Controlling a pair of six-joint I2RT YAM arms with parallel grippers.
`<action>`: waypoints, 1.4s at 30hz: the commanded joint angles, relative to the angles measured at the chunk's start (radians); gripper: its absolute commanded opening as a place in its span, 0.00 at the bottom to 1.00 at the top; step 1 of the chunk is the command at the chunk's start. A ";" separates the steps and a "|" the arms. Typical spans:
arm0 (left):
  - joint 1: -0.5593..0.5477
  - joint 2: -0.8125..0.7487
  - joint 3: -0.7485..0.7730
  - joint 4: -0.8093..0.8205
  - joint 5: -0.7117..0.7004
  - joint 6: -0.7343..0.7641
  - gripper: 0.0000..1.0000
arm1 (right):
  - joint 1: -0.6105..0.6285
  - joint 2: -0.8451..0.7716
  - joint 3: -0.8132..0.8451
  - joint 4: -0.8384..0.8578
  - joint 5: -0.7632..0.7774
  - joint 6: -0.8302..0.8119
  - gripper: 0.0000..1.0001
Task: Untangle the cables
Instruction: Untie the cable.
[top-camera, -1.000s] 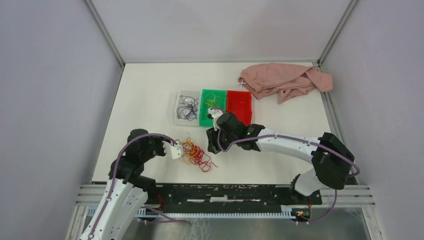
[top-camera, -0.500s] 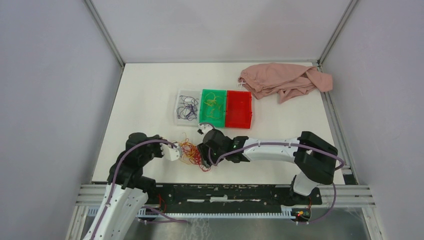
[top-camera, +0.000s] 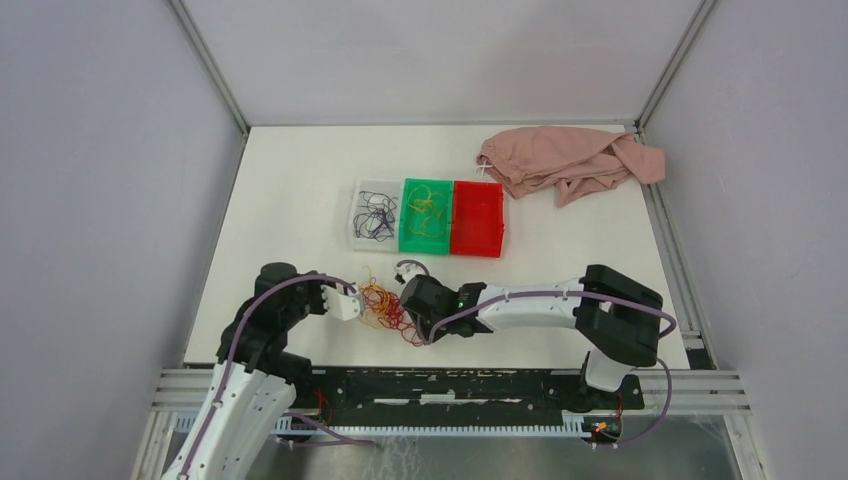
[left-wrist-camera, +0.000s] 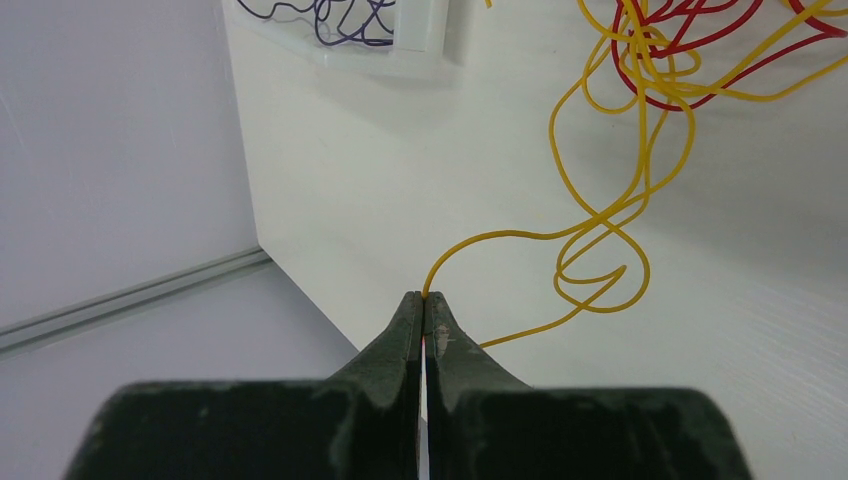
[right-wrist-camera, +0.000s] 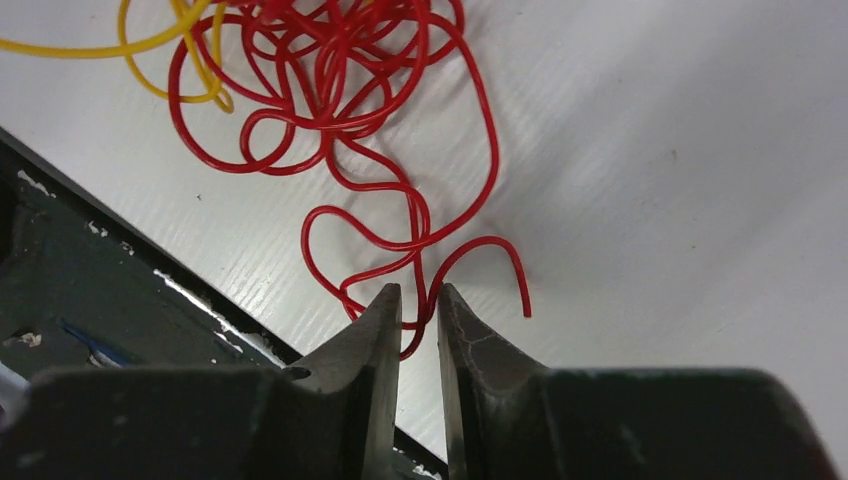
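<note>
A tangle of red and yellow cables lies near the table's front edge, between my two grippers. My left gripper is shut on the end of a yellow cable, which loops away to the red and yellow knot. In the top view the left gripper sits at the tangle's left side. My right gripper is at the tangle's near right end. Its jaws stand a narrow gap apart, with a loop of red cable passing between the tips, not clamped. In the top view the right gripper is low over the table.
Three trays stand side by side mid-table: a clear tray with purple cables, a green tray with yellow cables, a red tray. A pink cloth lies at the back right. The black rail runs just beside the right gripper.
The right arm swung from the green tray back down to the tangle's right end, and its jaws narrowed around a red loop. The left gripper kept its hold, barely moving.
</note>
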 joint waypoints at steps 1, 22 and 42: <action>0.002 0.001 0.036 0.013 -0.020 0.061 0.03 | 0.002 -0.048 0.013 -0.010 0.076 0.038 0.19; 0.001 -0.026 -0.164 0.068 -0.161 0.289 0.03 | -0.352 -0.946 0.035 -0.294 0.251 -0.185 0.00; 0.002 0.191 0.343 -0.372 0.377 0.066 0.99 | -0.354 -0.817 0.189 -0.156 -0.171 -0.174 0.00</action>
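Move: The loose end of the red cable lies right between the right fingertips, about 1 cm below the hand point. The red tangle sits some 6 cm ahead and 5 cm left of that hand, and the red bin about 24 cm ahead and 11 cm right. The left hand still holds a yellow cable end up; from it the red end is some 9 cm back, 20 cm right and 13 cm below, and the red tangle 15 cm right, 2 cm back. The loose red end is pinched as the right fingers close, then carried up about 30 cm, swinging forward and some 18 cm right before easing back left, the fingers tilting up towards forward-left. Meanwhile the left hand sinks about 7 cm and shifts slightly left with the yellow end, opens wide to let it go, then rises again, moving right. ##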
